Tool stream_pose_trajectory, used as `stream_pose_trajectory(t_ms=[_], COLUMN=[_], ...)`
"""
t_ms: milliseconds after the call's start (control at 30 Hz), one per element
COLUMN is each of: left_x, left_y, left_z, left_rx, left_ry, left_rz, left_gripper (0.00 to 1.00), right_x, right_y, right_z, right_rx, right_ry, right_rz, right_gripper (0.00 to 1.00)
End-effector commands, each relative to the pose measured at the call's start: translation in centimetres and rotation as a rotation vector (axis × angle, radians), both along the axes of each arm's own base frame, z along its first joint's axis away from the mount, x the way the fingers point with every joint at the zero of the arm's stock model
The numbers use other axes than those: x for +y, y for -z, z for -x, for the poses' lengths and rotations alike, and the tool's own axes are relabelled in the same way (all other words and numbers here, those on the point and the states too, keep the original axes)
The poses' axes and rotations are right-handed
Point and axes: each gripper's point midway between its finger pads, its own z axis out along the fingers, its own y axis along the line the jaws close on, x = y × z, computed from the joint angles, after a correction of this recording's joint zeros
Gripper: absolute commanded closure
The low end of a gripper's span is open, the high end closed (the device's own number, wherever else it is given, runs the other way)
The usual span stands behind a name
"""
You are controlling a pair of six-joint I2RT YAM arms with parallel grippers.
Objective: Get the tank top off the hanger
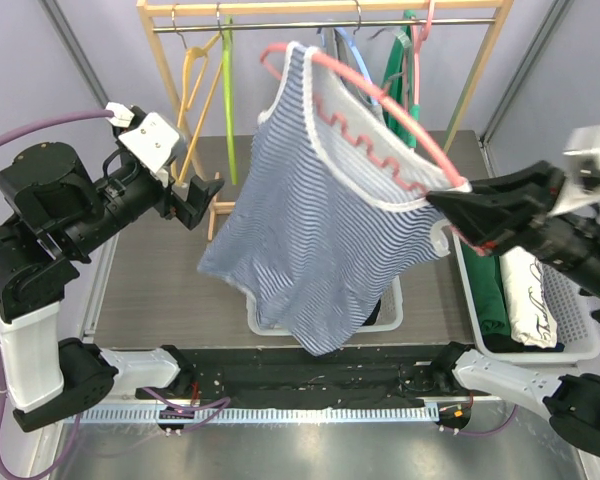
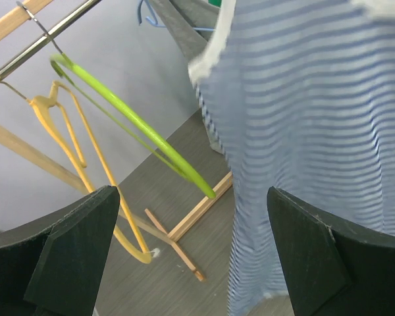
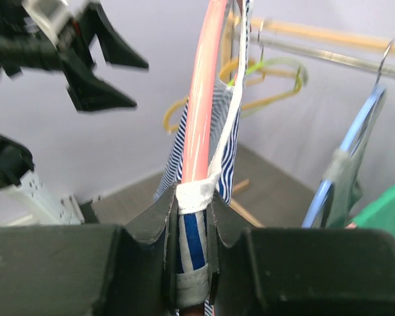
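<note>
A blue-and-white striped tank top (image 1: 320, 230) hangs on a pink hanger (image 1: 380, 95) that is held tilted in front of the rail, off the bar. My right gripper (image 1: 448, 215) is shut on the hanger's lower right end, pinching the white-edged strap against it. In the right wrist view the pink hanger (image 3: 201, 112) and the strap (image 3: 197, 197) sit between the closed jaws of the right gripper (image 3: 192, 207). My left gripper (image 1: 208, 200) stands wide open just left of the shirt, holding nothing. In the left wrist view the tank top (image 2: 316, 131) hangs beside the left gripper's right finger.
The wooden clothes rail (image 1: 320, 12) carries a yellow hanger (image 2: 72, 145), a green hanger (image 2: 138, 125), a blue hanger (image 3: 355, 138) and a green garment (image 1: 398, 70). A white basket (image 1: 390, 310) sits under the shirt. A second basket (image 1: 570, 320) with folded clothes stands at right.
</note>
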Motion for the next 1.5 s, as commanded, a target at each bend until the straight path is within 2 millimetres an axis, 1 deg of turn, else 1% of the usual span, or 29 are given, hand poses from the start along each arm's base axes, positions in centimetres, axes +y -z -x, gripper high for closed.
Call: stream_pose_trajectory(t_ms=[0,67,167,300,333,433,633,667,700,900,1000,1067,1133,1167,1200,1267,1300,1333,1367,1400,1433,1467], left_x=[-0.2,-0.1,0.0,0.0,0.0,0.1,0.2,0.2,-0.2,-0.4,-0.4,-0.3,-0.4,-0.4,-0.8,-1.4,-2.0,-2.8,-3.3,-3.9,-4.4,-4.7], left_y=[-1.3,-1.5,-1.4,-1.4,-1.5,-1.7,-1.8,-1.8,-1.8,-2.2,-2.8,-3.1,-3.4,-3.5,-3.8,-3.6,-2.8,-2.3,-1.6,0.2,1.0,1.8], left_z=[0.5,0.7,0.7,0.8,0.8,0.9,1.0,1.0,1.3,1.6,2.0,2.3,2.8,3.0,3.8,4.6,5.0,6.2,6.9,7.0,8.1,8.4], left_rx=[-0.021,-0.027,-0.022,-0.021,-0.022,-0.023,-0.022,-0.022,-0.019,-0.029,-0.041,-0.051,-0.059,-0.063,-0.07,-0.077,-0.075,-0.065,-0.052,-0.005,-0.004,0.011], left_ry=[0.021,0.023,0.022,0.025,0.027,0.027,0.025,0.023,0.052,0.075,0.09,0.096,0.119,0.13,0.175,0.237,0.283,0.37,0.422,0.459,0.538,0.571], left_rz=[0.054,0.059,0.059,0.063,0.067,0.073,0.082,0.082,0.084,0.091,0.101,0.106,0.112,0.112,0.112,0.101,0.066,0.046,0.025,-0.015,-0.042,-0.064], left_gripper=[0.01,0.0,0.0,0.0,0.0,0.0,0.0,0.0,0.0,0.0,0.0,0.0,0.0,0.0,0.0,0.0,0.0,0.0,0.0,0.0,0.0,0.0], right_x=[-3.4,-3.6,-3.4,-2.1,-1.4,-0.6,0.2,0.6,0.7,1.3,1.7,2.1,2.3,2.8,3.0,3.5,3.7,3.8,4.0,4.1,4.1,4.2], right_y=[-8.8,-9.0,-8.6,-7.1,-6.4,-5.3,-3.6,-3.2,-3.0,-1.5,-0.1,1.3,2.3,3.3,3.9,5.0,5.4,5.6,5.8,5.9,5.9,5.9], right_z=[2.5,2.5,2.5,2.5,2.6,2.8,3.4,3.4,3.5,4.2,4.1,3.9,4.1,3.8,3.8,3.8,3.8,3.8,3.8,3.7,3.9,4.0], right_rx=[-0.255,-0.259,-0.252,-0.21,-0.194,-0.173,-0.14,-0.128,-0.124,-0.113,-0.085,-0.05,-0.022,0.003,0.015,0.045,0.054,0.059,0.065,0.066,0.061,0.06], right_ry=[0.053,0.062,0.056,-0.004,-0.035,-0.078,-0.138,-0.157,-0.166,-0.225,-0.244,-0.261,-0.28,-0.291,-0.304,-0.331,-0.341,-0.348,-0.356,-0.362,-0.368,-0.382], right_rz=[-0.214,-0.214,-0.199,-0.139,-0.11,-0.073,-0.016,-0.004,0.004,0.064,0.1,0.131,0.153,0.17,0.18,0.202,0.21,0.213,0.217,0.22,0.217,0.219], right_gripper=[0.99,0.99,0.99,0.99,0.99,0.99,0.99,0.99,0.99,0.99,0.99,0.99,0.99,0.99,0.99,0.99,0.99,0.99,0.99,0.99,0.99,0.99])
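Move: The right hand already holds one end of the pink hanger with the striped tank top; the basket lies about 10 cm ahead, 16 cm left and 48 cm below it. From this hand the grey tank top hangs some 28 cm ahead and 10 cm left, the green one 28 cm ahead and 3 cm left, both lower. From the open left hand, the pink hanger's free end is roughly 17 cm ahead and 11 cm right, the lime hanger 20 cm ahead and 2 cm right. Keep the right grip on the pink hanger's end, lift about 6 cm while easing back and right, then lower some 14 cm and go left, turning counter-clockwise and dipping the fingertips, so the tank top comes down towards the basket. Leave the left gripper wide open; late on, draw it back about 5 cm, turning it clockwise. ##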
